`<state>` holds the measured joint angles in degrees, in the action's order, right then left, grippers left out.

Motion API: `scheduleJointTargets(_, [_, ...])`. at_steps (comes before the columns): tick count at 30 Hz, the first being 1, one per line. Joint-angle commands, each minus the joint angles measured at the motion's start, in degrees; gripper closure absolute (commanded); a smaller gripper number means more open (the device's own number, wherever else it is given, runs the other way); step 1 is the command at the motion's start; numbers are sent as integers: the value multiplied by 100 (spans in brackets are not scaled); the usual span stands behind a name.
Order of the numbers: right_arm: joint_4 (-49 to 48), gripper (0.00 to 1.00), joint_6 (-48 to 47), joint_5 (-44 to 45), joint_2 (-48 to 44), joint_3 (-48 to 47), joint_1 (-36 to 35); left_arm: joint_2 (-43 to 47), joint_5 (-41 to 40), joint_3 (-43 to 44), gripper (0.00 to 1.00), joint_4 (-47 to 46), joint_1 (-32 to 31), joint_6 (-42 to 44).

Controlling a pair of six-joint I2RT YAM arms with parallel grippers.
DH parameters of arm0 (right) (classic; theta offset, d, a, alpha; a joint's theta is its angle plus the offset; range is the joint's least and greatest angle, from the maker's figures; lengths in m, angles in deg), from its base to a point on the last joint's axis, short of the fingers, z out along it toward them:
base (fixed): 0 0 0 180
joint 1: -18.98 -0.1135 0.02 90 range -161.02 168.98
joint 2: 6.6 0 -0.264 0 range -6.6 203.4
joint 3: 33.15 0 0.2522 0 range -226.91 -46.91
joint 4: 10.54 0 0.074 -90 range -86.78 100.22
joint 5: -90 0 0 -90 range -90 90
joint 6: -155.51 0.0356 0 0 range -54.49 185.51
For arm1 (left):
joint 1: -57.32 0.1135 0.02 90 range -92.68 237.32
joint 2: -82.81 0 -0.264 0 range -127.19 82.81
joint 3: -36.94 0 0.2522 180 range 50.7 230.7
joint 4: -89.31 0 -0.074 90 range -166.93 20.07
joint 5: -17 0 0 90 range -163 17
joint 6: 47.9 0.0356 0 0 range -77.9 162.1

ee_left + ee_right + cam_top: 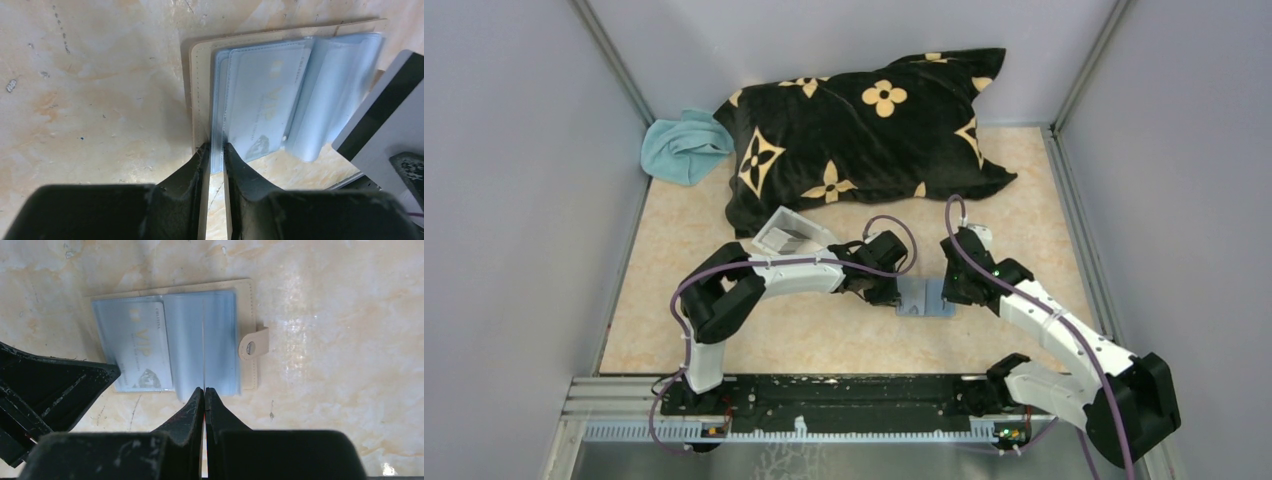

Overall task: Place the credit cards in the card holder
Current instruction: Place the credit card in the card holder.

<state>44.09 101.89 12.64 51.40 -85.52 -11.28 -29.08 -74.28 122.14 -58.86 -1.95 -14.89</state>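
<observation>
The card holder lies open on the table, tan cover down, snap tab at its right. Its pale blue sleeves fan upward. One sleeve holds a light card printed VIP. My left gripper is slightly open at the near edge of a sleeve at the holder's left side. My right gripper is shut on a credit card, white with a black stripe. That card stands edge-on above the middle sleeves. In the top view the two grippers flank the holder.
A black pillow with gold flowers fills the back of the table, with a teal cloth at its left. A clear shallow tray sits tilted behind my left arm. Grey walls close in both sides.
</observation>
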Motion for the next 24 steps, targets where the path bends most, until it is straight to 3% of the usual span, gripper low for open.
scheduleJointTargets(1, [214,100,0,509,-105,-407,-42,-474,-207,-312,77,836,-85,19])
scheduleJointTargets(6, [202,100,-31,481,-188,-496,-41,-484,-203,-324,78,843,-85,10])
scheduleJointTargets(13, [-569,100,-129,-644,-355,-465,-46,-459,-237,-341,78,848,-85,-8])
scheduleJointTargets(24, [-1574,100,240,-1214,-293,431,-42,-450,-276,-423,78,837,-85,-12])
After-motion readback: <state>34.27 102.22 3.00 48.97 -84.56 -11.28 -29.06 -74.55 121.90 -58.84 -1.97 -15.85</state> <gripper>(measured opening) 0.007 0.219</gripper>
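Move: The right hand holds an upright card. From it the VIP card's pocket, on the card holder's left page, lies about 6 cm left, 3 cm ahead and 6 cm below. At that same depth and height, the clear flap is straight ahead and the snap tab 5 cm to the right. The left hand's tips are on the holder's left edge, with the VIP pocket about 3 cm right, 2 cm ahead and just below. The right hand carries its gripped card about 4 cm left and 2 cm up, towards the VIP pocket. ##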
